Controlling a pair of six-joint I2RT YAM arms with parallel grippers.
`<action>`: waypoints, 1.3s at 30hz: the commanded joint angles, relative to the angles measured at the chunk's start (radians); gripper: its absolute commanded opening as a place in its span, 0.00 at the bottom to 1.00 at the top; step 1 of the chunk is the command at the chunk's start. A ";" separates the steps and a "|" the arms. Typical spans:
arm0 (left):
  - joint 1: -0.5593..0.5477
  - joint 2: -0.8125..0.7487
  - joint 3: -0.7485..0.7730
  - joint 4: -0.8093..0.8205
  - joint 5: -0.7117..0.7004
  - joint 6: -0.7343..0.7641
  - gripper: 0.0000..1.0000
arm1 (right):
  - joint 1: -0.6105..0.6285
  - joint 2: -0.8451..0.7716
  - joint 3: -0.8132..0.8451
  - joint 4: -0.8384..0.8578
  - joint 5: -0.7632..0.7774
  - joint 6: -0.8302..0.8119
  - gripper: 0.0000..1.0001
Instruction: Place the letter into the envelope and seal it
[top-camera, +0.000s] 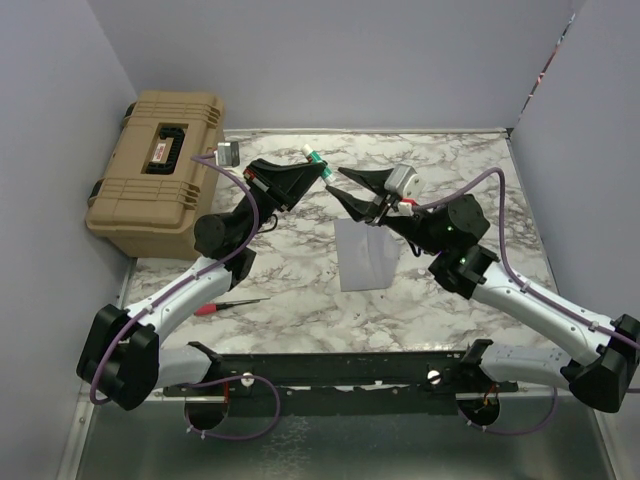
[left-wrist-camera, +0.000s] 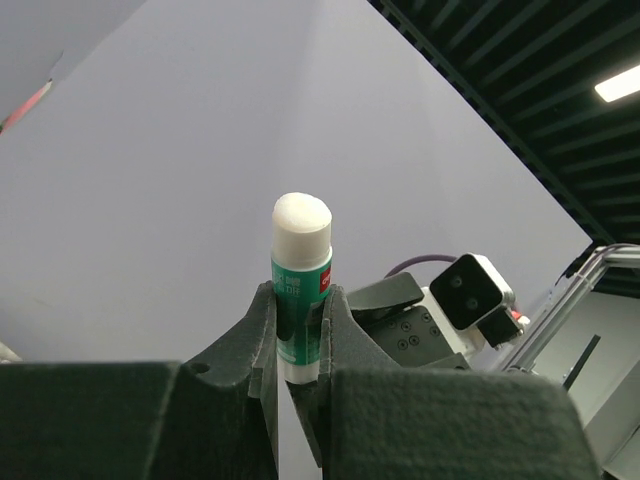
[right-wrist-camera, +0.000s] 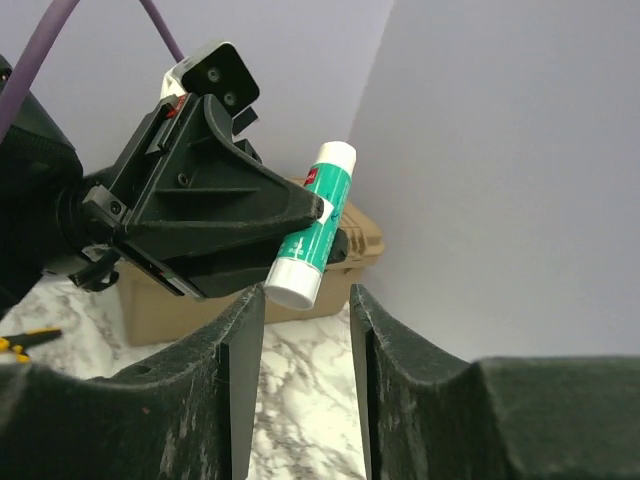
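Observation:
My left gripper is raised above the table and shut on a green and white glue stick, gripping its green middle between both fingers. My right gripper faces it, open, with its fingertips just below the stick's white lower end and apart from it. In the top view the right gripper sits close beside the left one. The grey-lilac envelope lies flat on the marble table under the right arm. The letter is out of view.
A tan hard case stands at the back left of the table. A red-handled tool lies near the left arm. Plain walls enclose the marble top on three sides, and a black rail runs along the front.

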 joint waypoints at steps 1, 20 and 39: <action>0.002 0.007 0.020 -0.007 -0.019 -0.032 0.00 | 0.016 0.001 0.002 0.049 0.021 -0.161 0.41; 0.002 -0.021 -0.002 0.015 -0.006 0.026 0.00 | 0.023 -0.006 -0.024 0.155 0.170 0.316 0.01; 0.002 -0.048 -0.041 0.143 0.076 0.090 0.00 | -0.130 -0.051 -0.223 0.362 0.157 1.658 0.01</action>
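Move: The glue stick is already held upright at a slant in the left fingers, its middle about 1 cm ahead, 1 cm to the left and 1 cm above that hand. From the right hand, open round the stick's lower end, the stick's middle lies about 2 cm ahead, 4 cm to the left and 3 cm higher. The envelope lies on the table about 3 cm ahead of the right hand, 7 cm to its right and some 42 cm below. The right hand shuts its fingers fully at the lower end of the glue stick, then rolls about 70 degrees around its own pointing direction, clockwise as seen from behind the hand, and finishes some 2 cm farther right and back, fingertips shut and clear of the stick. Meanwhile the left hand keeps its pinch on the stick and, once the roll is under way, eases back about 2 cm with a slight tilt. ##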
